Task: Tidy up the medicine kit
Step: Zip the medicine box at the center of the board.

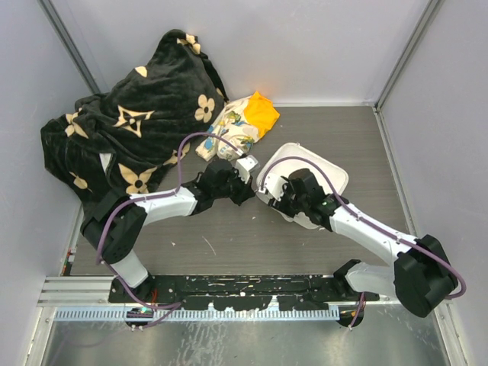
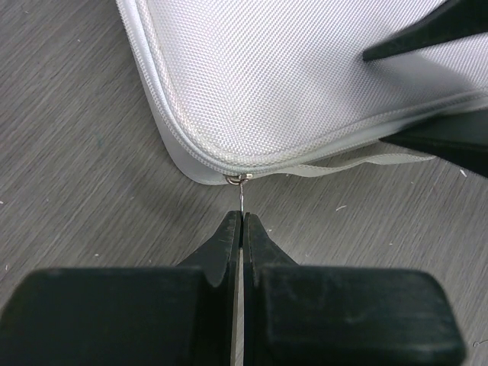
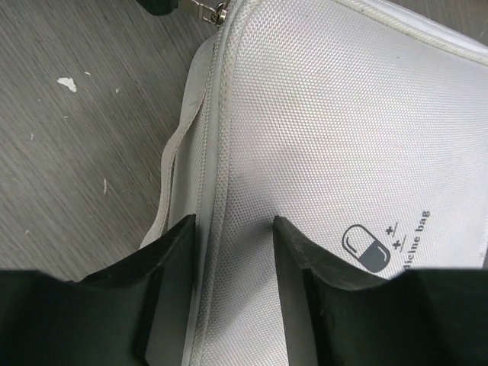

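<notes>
The medicine kit [image 1: 311,158], a pale grey woven zip case with a pill logo [image 3: 364,248], lies flat on the grey table. My left gripper [image 2: 242,219] is shut on the thin metal zip pull [image 2: 241,191] at the case's near-left corner [image 2: 206,164]. From the right, my right gripper [image 3: 232,223] straddles the lid's piped edge [image 3: 216,175] with its jaws apart. One of its fingers [image 3: 171,259] is beside the side wall and the other [image 3: 301,255] rests on the lid top. In the top view both grippers meet at the case's left edge [image 1: 265,187].
A black blanket [image 1: 130,130] with beige flower marks is heaped at the back left. A floral-and-orange cloth bundle [image 1: 244,122] lies just behind the left gripper. Grey walls close in the table on three sides, and a metal rail [image 1: 76,290] runs along the near edge.
</notes>
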Tool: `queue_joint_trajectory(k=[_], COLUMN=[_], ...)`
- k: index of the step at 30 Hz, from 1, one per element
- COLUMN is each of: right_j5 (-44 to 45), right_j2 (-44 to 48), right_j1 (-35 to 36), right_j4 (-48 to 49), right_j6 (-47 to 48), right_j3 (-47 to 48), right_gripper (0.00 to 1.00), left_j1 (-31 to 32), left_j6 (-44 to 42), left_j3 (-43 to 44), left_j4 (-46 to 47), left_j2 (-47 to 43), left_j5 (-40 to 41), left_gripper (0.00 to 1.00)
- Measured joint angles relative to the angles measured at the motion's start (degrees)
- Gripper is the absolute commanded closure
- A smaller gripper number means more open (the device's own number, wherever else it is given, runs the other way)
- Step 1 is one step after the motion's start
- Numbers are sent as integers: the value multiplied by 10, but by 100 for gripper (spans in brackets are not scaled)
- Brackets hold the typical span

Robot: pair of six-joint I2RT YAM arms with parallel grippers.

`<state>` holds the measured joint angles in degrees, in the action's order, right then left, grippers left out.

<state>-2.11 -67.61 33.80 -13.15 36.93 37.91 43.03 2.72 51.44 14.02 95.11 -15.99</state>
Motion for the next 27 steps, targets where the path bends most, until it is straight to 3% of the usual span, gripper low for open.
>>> queue_joint_trajectory(k=[5,9,16,27], right_j5=[29,31,-23,-90], right_j2=[36,88,185,216], right_j1=[8,5,-25,-92], right_j4=[11,0,-65,-99], right_j6=[26,60,121,225], right_j3=[-32,-55,-74,-94], right_gripper=[87,98,99,99], left_j1=[-4,4,21,29], left_j6=[2,-9,-41,-87], left_j3=[-4,-4,-3,-6], left_j4=[9,11,25,47], left_j2=[-8,-17,-24,-19], left_j5=[-3,8,14,33], left_gripper=[100,100,100,100])
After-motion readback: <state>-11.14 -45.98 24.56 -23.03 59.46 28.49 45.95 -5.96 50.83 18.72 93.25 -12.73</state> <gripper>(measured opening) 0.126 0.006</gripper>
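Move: The zip pull, at the medicine box's nearest left corner, sits about 3 cm right and 2 cm ahead of the left fingertips, slightly below them, joined to them by a thin cord. From the right hand, the front seam to be gripped is roughly 1 cm left and 1 cm back, at about fingertip height; the zip pull is some 8 cm left and 5 cm ahead, the carry strap 3 cm left and 3 cm lower, and the box's middle 8 cm ahead, 6 cm right and 4 cm lower. The right hand, open astride the front seam of the medicine box, closes and pinches it, shifting right as it shuts, then drags it right and back, some 6 cm in all, with a slight rise and a swing of about 10 degrees counter-clockwise. Meanwhile the shut left fingers keep hold of the zip pull's cord, rising about 2.5 cm and giving a little to the right as that wrist rolls some 10 degrees. ##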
